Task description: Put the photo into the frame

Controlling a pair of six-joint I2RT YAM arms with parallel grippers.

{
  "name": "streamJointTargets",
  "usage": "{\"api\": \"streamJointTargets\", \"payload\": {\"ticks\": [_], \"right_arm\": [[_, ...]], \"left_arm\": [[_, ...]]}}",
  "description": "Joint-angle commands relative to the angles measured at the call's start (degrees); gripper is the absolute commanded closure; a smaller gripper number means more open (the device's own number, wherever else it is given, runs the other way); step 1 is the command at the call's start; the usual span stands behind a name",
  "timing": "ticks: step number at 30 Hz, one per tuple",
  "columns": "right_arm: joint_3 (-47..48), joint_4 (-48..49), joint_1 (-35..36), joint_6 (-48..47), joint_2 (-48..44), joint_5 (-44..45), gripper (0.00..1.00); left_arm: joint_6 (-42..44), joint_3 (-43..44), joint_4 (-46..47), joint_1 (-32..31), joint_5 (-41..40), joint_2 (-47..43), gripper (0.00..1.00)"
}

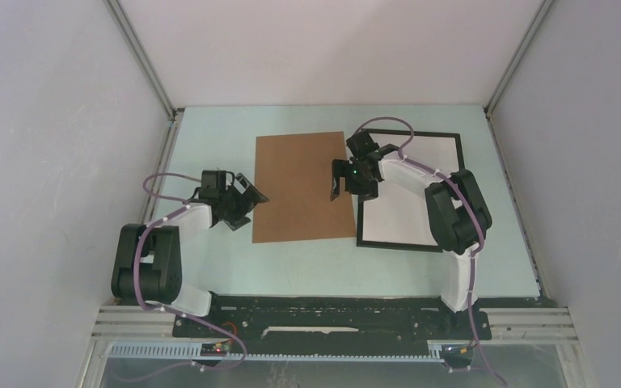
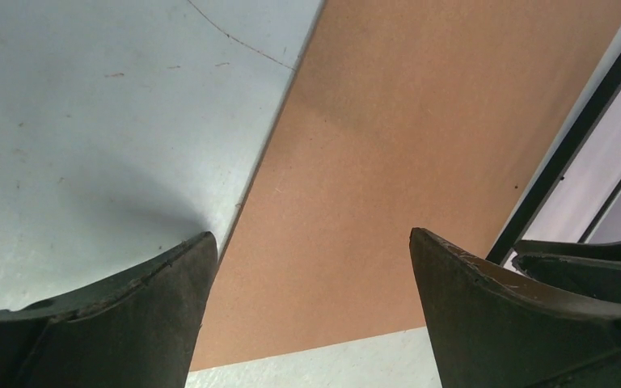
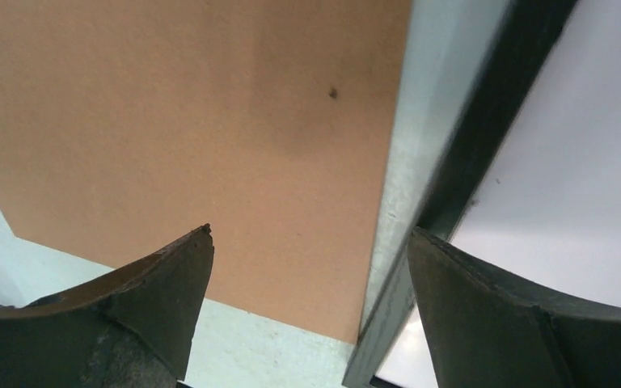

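Note:
The black frame [image 1: 396,246] lies flat at the right of the table with a plain white sheet [image 1: 400,214] inside it. The photo is the plain brown sheet left of the frame. My left gripper [image 1: 247,200] is open and empty above the photo's left edge [image 2: 404,145]. My right gripper [image 1: 346,179] is open and empty above the gap between the photo's right edge [image 3: 186,121] and the frame's left edge [image 3: 485,121]. The frame's edge also shows in the left wrist view [image 2: 570,141].
The pale blue-green table [image 1: 210,145] is walled by white panels on the left, back and right. Bare table shows left of the photo [image 2: 89,121] and in front of it [image 3: 275,347]. The arm bases sit on a black rail [image 1: 331,315] at the near edge.

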Motion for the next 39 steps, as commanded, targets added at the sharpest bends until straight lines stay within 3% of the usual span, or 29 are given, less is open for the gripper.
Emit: {"api": "streamJointTargets", "payload": {"ticks": [1,7,11,14,20,25,32,39], "right_arm": [[1.33,0.91,0.41,0.64,5.90,-0.83,0.03],[2.96,-1.08,2.23,0.14,3.85,4.28,0.03],[4.45,-0.96,1.20,1.33,4.56,-0.07,0.02],[3.48,1.88,0.95,3.17,6.85,-7.09,0.03],[-4.29,19.39,1.24,11.36,3.12,-28.22,0.04],[-5.27,23.53,2.81,14.53,-2.13,-31.97,0.04],[-12.70,28.22,3.59,18.33,-9.78,-31.11,0.04],[-13.87,28.26,4.67,20.51,-18.23,-30.43,0.04]], "left_arm": [[-1.07,-1.58,3.84,-0.48,-2.60,1.17,0.00],[-1.97,-1.99,6.34,-0.53,-0.12,4.31,0.00],[-3.02,-2.47,9.44,-0.52,1.54,5.98,0.00],[-4.74,-3.06,12.24,-0.53,4.68,7.42,0.00],[-9.81,-5.24,19.65,-0.47,13.71,7.65,0.01],[-12.12,-6.97,20.64,-1.10,16.50,0.69,0.01],[-10.90,-6.23,11.48,-4.76,14.62,-15.58,0.01],[-11.66,-9.41,9.20,-7.49,12.43,-19.25,0.01]]}}
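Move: The brown board lies flat between the open grippers, a couple of centimetres below both. Its middle is about 11 cm right and 5 cm ahead of the left hand, which stands at the board's left edge; from the right hand it is about 11 cm left and 2 cm ahead. The black frame's middle, with its white sheet, lies roughly 15 cm right and 1 cm ahead of the right hand. Turn the brown board clockwise between the two open grippers: slide the left one about 4.5 cm forward along the board's left edge, then draw it back and lift it nearly 10 cm clear, tipping its fingers outward. Dip the right slightly and shift it left over the board's right side, then sweep it some 5 cm back, rolling its left side up about 20 degrees and easing up at the end. ##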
